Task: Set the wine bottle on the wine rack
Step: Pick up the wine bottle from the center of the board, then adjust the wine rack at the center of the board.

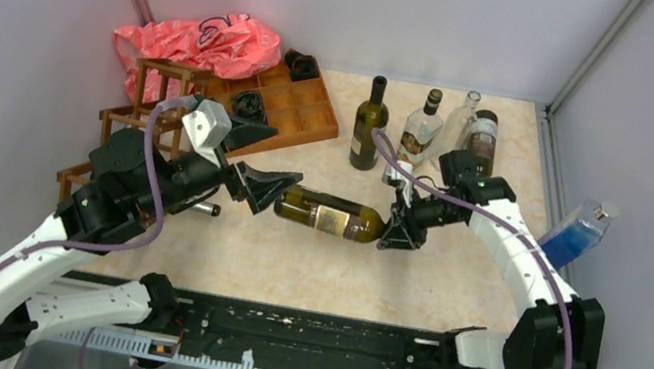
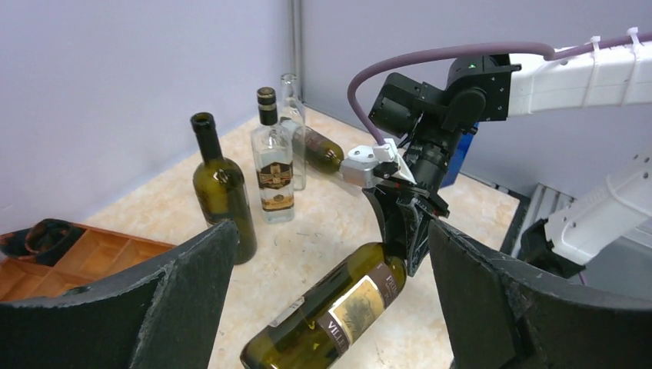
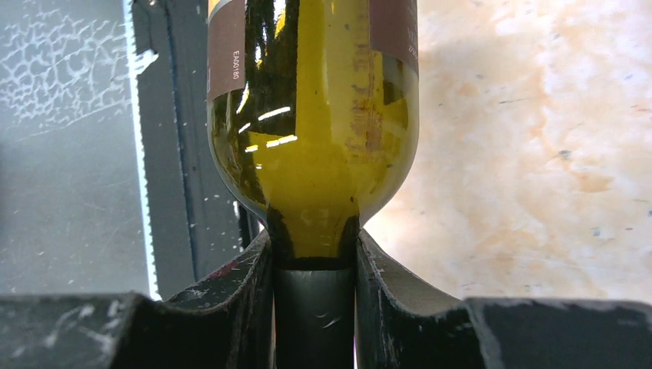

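Note:
The wine bottle [image 1: 330,216], green glass with a tan and brown label, is held in the air over the table's middle. My right gripper [image 1: 393,229] is shut on its black-capped neck. In the right wrist view the fingers [image 3: 250,292] pinch the neck just below the bottle's [image 3: 315,115] shoulder. My left gripper [image 1: 278,194] stands open at the base end. In the left wrist view the bottle [image 2: 338,311] lies between its wide-apart fingers [image 2: 184,300], untouched. The dark wooden wine rack [image 1: 150,98] stands at the far left, partly behind my left arm.
An orange-brown compartment tray [image 1: 290,112] and a pink plastic bag [image 1: 201,41] sit behind the rack. A dark green bottle [image 1: 371,123], a labelled clear bottle [image 1: 423,125] and others stand at the back. A blue bottle [image 1: 578,234] leans at the right wall.

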Robot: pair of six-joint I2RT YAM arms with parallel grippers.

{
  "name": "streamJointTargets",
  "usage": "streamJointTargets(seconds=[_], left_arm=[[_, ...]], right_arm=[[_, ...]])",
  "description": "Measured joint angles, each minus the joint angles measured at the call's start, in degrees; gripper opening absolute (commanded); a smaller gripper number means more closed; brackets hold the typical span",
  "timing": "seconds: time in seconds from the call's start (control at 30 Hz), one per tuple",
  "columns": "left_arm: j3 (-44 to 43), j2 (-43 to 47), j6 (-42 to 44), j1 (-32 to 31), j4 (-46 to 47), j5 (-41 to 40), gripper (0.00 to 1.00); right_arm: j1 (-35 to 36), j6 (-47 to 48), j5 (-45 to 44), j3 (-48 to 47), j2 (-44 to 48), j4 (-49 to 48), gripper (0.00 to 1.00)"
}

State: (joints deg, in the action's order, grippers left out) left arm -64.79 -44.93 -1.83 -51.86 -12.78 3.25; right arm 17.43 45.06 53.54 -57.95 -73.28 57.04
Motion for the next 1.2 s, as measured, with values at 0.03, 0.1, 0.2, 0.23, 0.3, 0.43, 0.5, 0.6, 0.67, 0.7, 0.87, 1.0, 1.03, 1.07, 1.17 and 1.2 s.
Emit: streamJointTargets(seconds=[0.03, 0.1, 0.2, 0.23, 0.3, 0.43, 0.5, 0.6, 0.67, 0.7, 0.87, 1.0, 1.03, 1.07, 1.17, 1.2], left_arm=[[-0.37, -0.11, 0.11, 0.00, -0.13, -0.55, 0.99], [-1.20, -0.37, 0.11, 0.00, -0.31, -2.08, 0.99], [-2.58, -0.96, -0.35, 0.00, -0.63, -4.46, 0.99], [-3.10, -1.20, -0.59, 0.00, -0.74, -5.20, 0.99], [-4.35, -1.79, -1.36, 0.00, -0.96, -6.67, 0.99], [-7.17, -2.78, -3.34, 0.00, -1.46, -9.33, 0.99], [-8.13, -2.80, -4.57, 0.00, -1.64, -10.58, 0.99], [-8.63, -2.19, -6.56, 0.00, -1.84, -12.44, 0.99], [-8.63, -1.64, -7.91, 0.00, -2.34, -13.81, 0.99], [-8.66, -1.40, -8.50, 0.00, -2.67, -14.40, 0.99], [-9.35, -0.48, -10.29, 0.00, -4.26, -18.88, 0.99], [-12.31, -1.57, -10.16, 0.00, -5.92, -21.92, 0.99], [-13.05, -2.10, -10.08, 0.00, -6.23, -22.49, 0.99], [-13.84, -2.75, -9.90, 0.00, -6.64, -23.15, 0.99], [-15.43, -4.96, -8.96, 0.00, -7.54, -24.37, 0.99], [-15.87, -5.66, -8.59, 0.00, -7.96, -24.68, 0.99]], right_arm=[[0.00, 0.07, -0.33, -1.09, -0.72, 0.15, 0.00], [0.00, -0.11, -0.96, -3.76, -2.69, 0.00, 0.00], [0.07, -2.10, -1.68, -7.13, -5.33, -1.60, 0.00], [0.24, -2.86, -1.81, -7.74, -5.92, -2.34, 0.00], [0.98, -4.83, -2.67, -8.66, -6.75, -4.57, 0.00], [5.01, -10.67, -4.90, -9.27, -7.41, -9.79, 0.00], [7.67, -14.32, -5.20, -9.33, -8.17, -13.51, 0.00], [11.34, -19.65, -5.92, -9.35, -10.25, -19.91, 0.00], [13.03, -23.23, -6.49, -9.35, -11.82, -23.67, 0.00], [13.79, -25.44, -6.78, -9.38, -12.83, -25.83, 0.00], [17.00, -33.44, -9.49, -12.41, -19.43, -32.28, 0.00], [19.21, -36.41, -10.82, -16.44, -24.44, -33.42, 0.00], [19.74, -36.83, -11.06, -17.68, -25.70, -33.42, 0.00], [20.24, -37.18, -11.28, -18.93, -26.91, -33.46, 0.00], [21.66, -37.83, -11.91, -22.56, -30.34, -33.42, 0.00], [22.05, -38.07, -11.87, -23.78, -31.50, -33.42, 0.00]])
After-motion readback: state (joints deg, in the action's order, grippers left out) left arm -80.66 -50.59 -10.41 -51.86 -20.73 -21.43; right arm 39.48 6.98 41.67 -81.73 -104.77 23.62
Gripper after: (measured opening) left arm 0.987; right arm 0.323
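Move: The right hand already holds the wine bottle by its neck, base pointing left. The wine rack it is bound for lies about 56 cm to its left and 7 cm ahead, a little below. In the rack another bottle lies about 50 cm left and 4 cm ahead; the wooden tray is some 29 cm left and 30 cm ahead, and a standing wine bottle 8 cm left and 23 cm ahead. From the open left hand the rack is about 35 cm left, 6 cm ahead and 28 cm below. Right hand carries the neck-held bottle forward, then some 19 cm left towards the rack; open left hand rises leftward. ##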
